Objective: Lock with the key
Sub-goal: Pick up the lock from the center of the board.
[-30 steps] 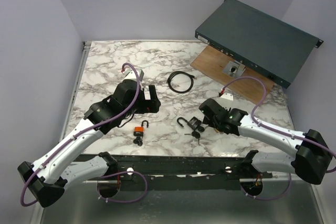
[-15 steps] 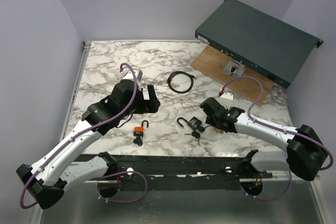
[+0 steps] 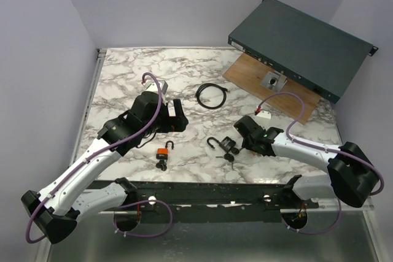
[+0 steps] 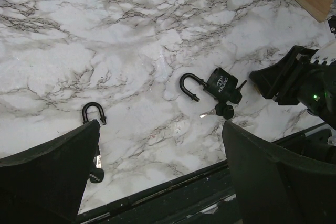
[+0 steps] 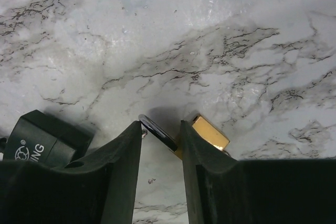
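Observation:
In the right wrist view a brass padlock [image 5: 210,132] lies on the marble, its dark shackle [image 5: 157,132] spanning the narrow gap of my right gripper [image 5: 160,129]. Both fingers are still closing around it. From above, the right gripper [image 3: 243,137] hides that lock. A black padlock [image 3: 228,145] with its shackle open lies just left of it, keys [image 3: 229,157] beside it; it also shows in the wrist views as black padlock [image 4: 224,84] and black padlock [image 5: 44,140]. An orange padlock [image 3: 163,151] with a key [image 3: 161,165] lies below my left gripper [image 3: 175,118], which hovers wide open and empty, left gripper [image 4: 160,127].
A black cable loop [image 3: 212,96] lies mid-table. A wooden board [image 3: 245,72] and a dark rack unit [image 3: 301,38] sit at the back right. The table's dark front rail [image 3: 202,191] runs just below the padlocks.
The right gripper's jaws have narrowed around the brass padlock's shackle, and the right arm has swung in a little. The left arm has hardly moved.

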Action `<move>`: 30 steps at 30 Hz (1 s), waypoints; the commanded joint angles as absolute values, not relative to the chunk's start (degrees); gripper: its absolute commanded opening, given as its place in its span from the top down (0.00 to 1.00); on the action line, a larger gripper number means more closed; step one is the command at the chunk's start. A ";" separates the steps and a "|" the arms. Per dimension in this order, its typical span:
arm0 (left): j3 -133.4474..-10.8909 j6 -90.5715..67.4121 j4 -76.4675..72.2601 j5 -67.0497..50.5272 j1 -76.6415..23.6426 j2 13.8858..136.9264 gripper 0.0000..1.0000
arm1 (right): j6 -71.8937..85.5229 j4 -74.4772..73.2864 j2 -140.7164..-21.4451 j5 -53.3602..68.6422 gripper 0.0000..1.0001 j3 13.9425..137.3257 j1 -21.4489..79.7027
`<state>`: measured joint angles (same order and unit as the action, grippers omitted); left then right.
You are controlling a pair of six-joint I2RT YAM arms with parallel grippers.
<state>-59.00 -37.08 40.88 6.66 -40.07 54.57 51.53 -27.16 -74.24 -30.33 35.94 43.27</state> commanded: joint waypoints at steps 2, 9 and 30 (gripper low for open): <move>-59.28 -37.09 41.03 4.48 -39.20 54.75 0.02 | 50.33 -25.74 -76.02 -29.25 0.65 37.72 43.13; -58.65 -37.40 40.79 3.62 -38.54 54.73 0.02 | 49.35 -25.76 -75.93 -28.01 0.72 38.63 43.09; -57.85 -37.66 39.96 1.58 -37.81 55.55 0.02 | 48.42 -30.74 -79.73 -30.22 0.86 42.19 43.11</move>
<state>-58.57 -37.41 40.80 2.92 -38.24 55.53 47.94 -27.99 -78.94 -27.99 40.14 43.27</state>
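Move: The small brass lock is at the right gripper's fingertips: its middle is about 2 cm to the right, level fore and aft, and 1 cm below, with its shackle showing between the fingers. The black lock lies roughly 7 cm to that hand's left and 1 cm farther out; its loose keys are some 7 cm left and 4 cm back. From the idle left gripper the brass lock lies about 17 cm to the right, straight level with it, and 21 cm down. Shift the right gripper about 1.5 cm to the left and slightly forward, low over the board, turning about 5 degrees counter-clockwise. Close the fingers from part-open to nearly shut on the free leg of the brass lock's shackle as you go; after a small dip and rise of under 1 cm, settle back to the starting height. ##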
